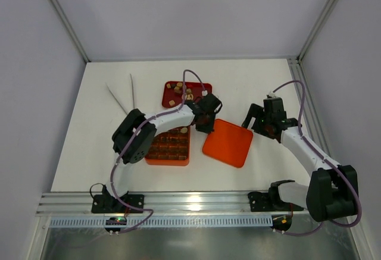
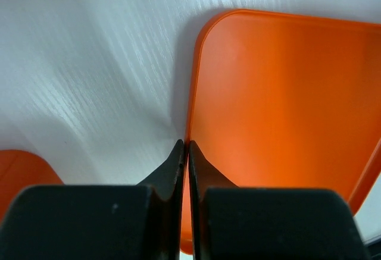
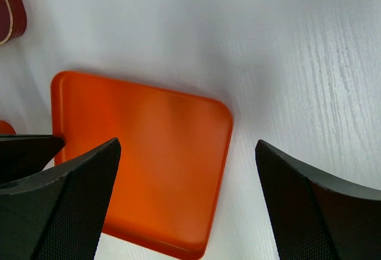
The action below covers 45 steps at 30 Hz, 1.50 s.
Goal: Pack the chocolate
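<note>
Loose chocolate (image 1: pixel 180 91) pieces, brown and cream, lie in a dark red tray (image 1: pixel 168 99). More chocolate (image 1: pixel 171 143) fills the grid of the orange box (image 1: pixel 168 160). The flat orange lid (image 1: pixel 228 143) lies right of the box. My left gripper (image 1: pixel 206 121) is at the lid's left edge. In the left wrist view its gripper (image 2: pixel 186 144) is shut on the rim of the lid (image 2: pixel 280 105), orange showing between the fingers. My right gripper (image 1: pixel 262 120) hangs open beyond the lid's far right corner; its wrist view shows the right gripper (image 3: pixel 188 147) above the lid (image 3: pixel 143 159), holding nothing.
Two thin white sticks (image 1: pixel 122 96) lie at the back left of the white table (image 1: pixel 262 81). A corner of the orange box (image 2: pixel 18 171) shows left of my left fingers. The dark red tray (image 3: pixel 12 4) edges into the right wrist view.
</note>
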{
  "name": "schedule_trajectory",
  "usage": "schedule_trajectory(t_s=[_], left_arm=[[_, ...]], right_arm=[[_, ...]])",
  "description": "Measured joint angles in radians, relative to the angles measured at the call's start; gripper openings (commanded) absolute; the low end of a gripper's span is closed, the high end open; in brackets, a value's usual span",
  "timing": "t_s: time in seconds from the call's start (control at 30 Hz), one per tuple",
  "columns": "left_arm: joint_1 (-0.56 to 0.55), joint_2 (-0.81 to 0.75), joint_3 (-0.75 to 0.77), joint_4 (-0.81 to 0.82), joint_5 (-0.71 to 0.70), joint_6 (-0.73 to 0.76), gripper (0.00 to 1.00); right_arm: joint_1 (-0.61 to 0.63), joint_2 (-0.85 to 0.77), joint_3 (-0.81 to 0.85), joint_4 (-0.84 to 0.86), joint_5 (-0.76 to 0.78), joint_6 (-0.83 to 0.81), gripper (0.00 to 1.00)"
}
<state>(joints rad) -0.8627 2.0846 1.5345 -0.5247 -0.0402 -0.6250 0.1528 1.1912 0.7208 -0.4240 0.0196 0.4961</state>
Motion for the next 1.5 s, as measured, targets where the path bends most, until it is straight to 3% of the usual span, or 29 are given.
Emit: schedule_trajectory(t_s=[0.47, 0.8, 1.5], left_arm=[[0.132, 0.0, 0.035, -0.022, 0.143, 0.032, 0.0], [0.143, 0.0, 0.036, -0.027, 0.23, 0.031, 0.0], [0.161, 0.0, 0.036, -0.029, 0.281, 0.023, 0.0]], right_arm=[[-0.005, 0.035, -0.041, 0.034, -0.049, 0.001, 0.91], [-0.005, 0.149, -0.096, 0.123, -0.113, 0.033, 0.67], [-0.007, 0.201, -0.113, 0.211, -0.127, 0.06, 0.1]])
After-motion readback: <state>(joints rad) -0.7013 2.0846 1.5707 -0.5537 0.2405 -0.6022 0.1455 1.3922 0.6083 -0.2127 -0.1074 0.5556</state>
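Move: The left hand already pinches the left rim of the orange lid, whose middle lies about 7 cm to its right and 4 cm back. The chocolate box stands roughly 17 cm to that hand's left and 4 cm back, the red tray about 15 cm ahead and 9 cm left. From the open right hand, the lid's middle is some 9 cm left, 3 cm back and 7 cm below. The right hand sinks about 6 cm, closing on the orange lid's right rim, while the left draws it forward-left. ##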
